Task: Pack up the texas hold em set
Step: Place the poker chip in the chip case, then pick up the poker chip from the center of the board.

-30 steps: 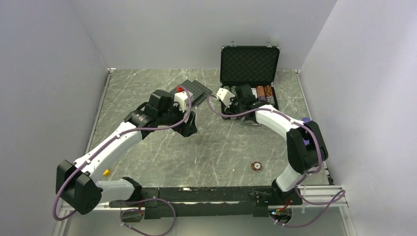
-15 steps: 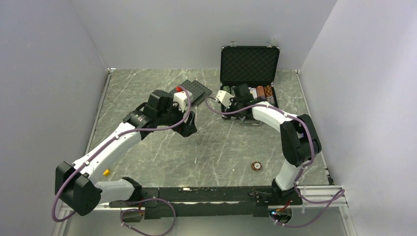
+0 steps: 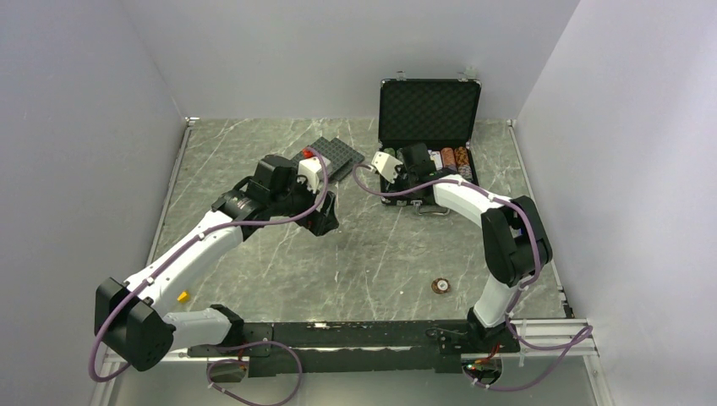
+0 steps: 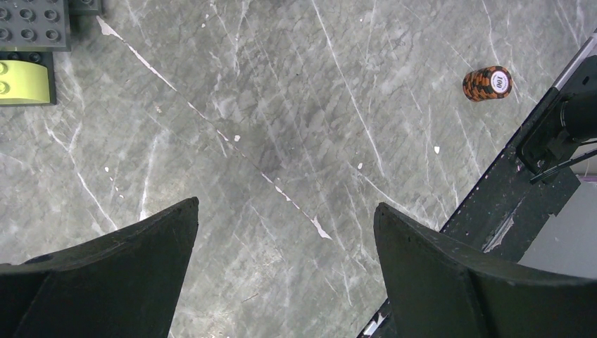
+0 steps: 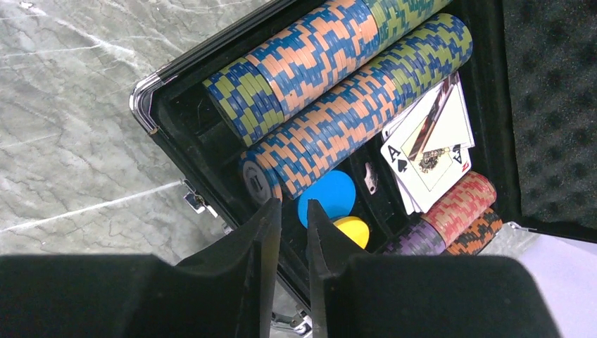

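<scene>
The black silver-edged briefcase (image 3: pixel 429 108) stands open at the back right, its foam lid upright. In its tray lie long rows of blue, green and orange chips (image 5: pixel 352 120), playing cards (image 5: pixel 429 151), a blue disc (image 5: pixel 327 196), a yellow disc (image 5: pixel 352 229) and purple, red and orange chip stacks (image 5: pixel 457 211). My right gripper (image 5: pixel 293 203) hovers over the tray's front left part, above the blue disc, jaws a narrow gap apart with nothing between them. One orange chip stack (image 3: pixel 440 286) (image 4: pixel 487 83) sits alone on the table. My left gripper (image 4: pixel 286 205) hangs wide open over bare marble mid-table.
Dark grey studded plates (image 3: pixel 336 156) (image 4: pixel 32 24) lie left of the case, with a yellow brick (image 4: pixel 24 81) and a red brick (image 3: pixel 309 153) on them. A small yellow piece (image 3: pixel 182 297) lies near the left arm's base. The black mounting rail (image 4: pixel 535 141) runs along the near edge.
My right gripper has moved a little further back over the case's tray, and its jaws have parted from shut to a narrow gap. The left arm has not moved.
</scene>
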Motion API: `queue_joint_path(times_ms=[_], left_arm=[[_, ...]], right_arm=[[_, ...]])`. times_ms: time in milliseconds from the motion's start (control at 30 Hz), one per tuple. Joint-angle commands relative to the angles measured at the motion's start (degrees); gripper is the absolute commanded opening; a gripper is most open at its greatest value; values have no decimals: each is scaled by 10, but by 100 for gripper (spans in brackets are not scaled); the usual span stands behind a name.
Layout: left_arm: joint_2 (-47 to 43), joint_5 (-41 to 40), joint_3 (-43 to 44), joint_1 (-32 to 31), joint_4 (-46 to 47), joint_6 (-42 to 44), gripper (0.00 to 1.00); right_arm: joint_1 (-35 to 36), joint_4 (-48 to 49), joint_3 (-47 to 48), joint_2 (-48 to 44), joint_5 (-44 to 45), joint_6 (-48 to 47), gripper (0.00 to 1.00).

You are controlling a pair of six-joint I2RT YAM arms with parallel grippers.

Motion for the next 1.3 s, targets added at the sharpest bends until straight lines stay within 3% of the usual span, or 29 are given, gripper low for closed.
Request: queue_joint_path(times_ms=[0, 400, 567, 733, 867, 1000, 1133, 1267], left_arm=[[-6, 1, -1, 1, 8, 14, 98], [-33, -17, -17, 1, 29, 28, 98], [-47, -42, -29, 0, 42, 28, 97], [-65, -78, -51, -15, 71, 27, 97], [-38, -117, -39, -78, 78, -5, 95], [31, -167, -12, -205, 119, -60, 96], [146, -173, 52, -282, 163, -101, 95], [250, -161, 123, -332, 205, -113, 95]], right_arm=[[-2, 26, 11, 0, 7, 0, 26], [-4, 82, -35, -88, -66, 87, 28], [-6, 104, -86, -182, -106, 193, 31], [-18, 75, -108, -269, -80, 374, 35], [-57, 54, -127, -332, -75, 500, 45], [-120, 29, -129, -368, -107, 570, 45], [-169, -3, -114, -389, -136, 613, 45], [-177, -48, -98, -422, -74, 620, 51]])
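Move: The last black-and-orange poker chip stack is about 24 cm to the left hand's right, 12 cm back and 17 cm below it. From that hand, the chip case's middle is 16 cm ahead and 21 cm to the right, the grey building plates some 24 cm ahead and 2 cm left. From the right hand the stack is 25 cm back and 7 cm right; the row end just let go lies 2 cm left and 1 cm ahead, the blue disk 2 cm right and 3 cm ahead. Up out of the chip case goes the right hand, about 16 cm, backing off and then swinging right, while its wrist rolls left side up and turns clockwise, some 70 degrees in all, and its empty fingers open wider. The left hand first barely stirs, then speeds right, back and a little down towards the last chip stack, about 18 cm, fingers still wide open. ##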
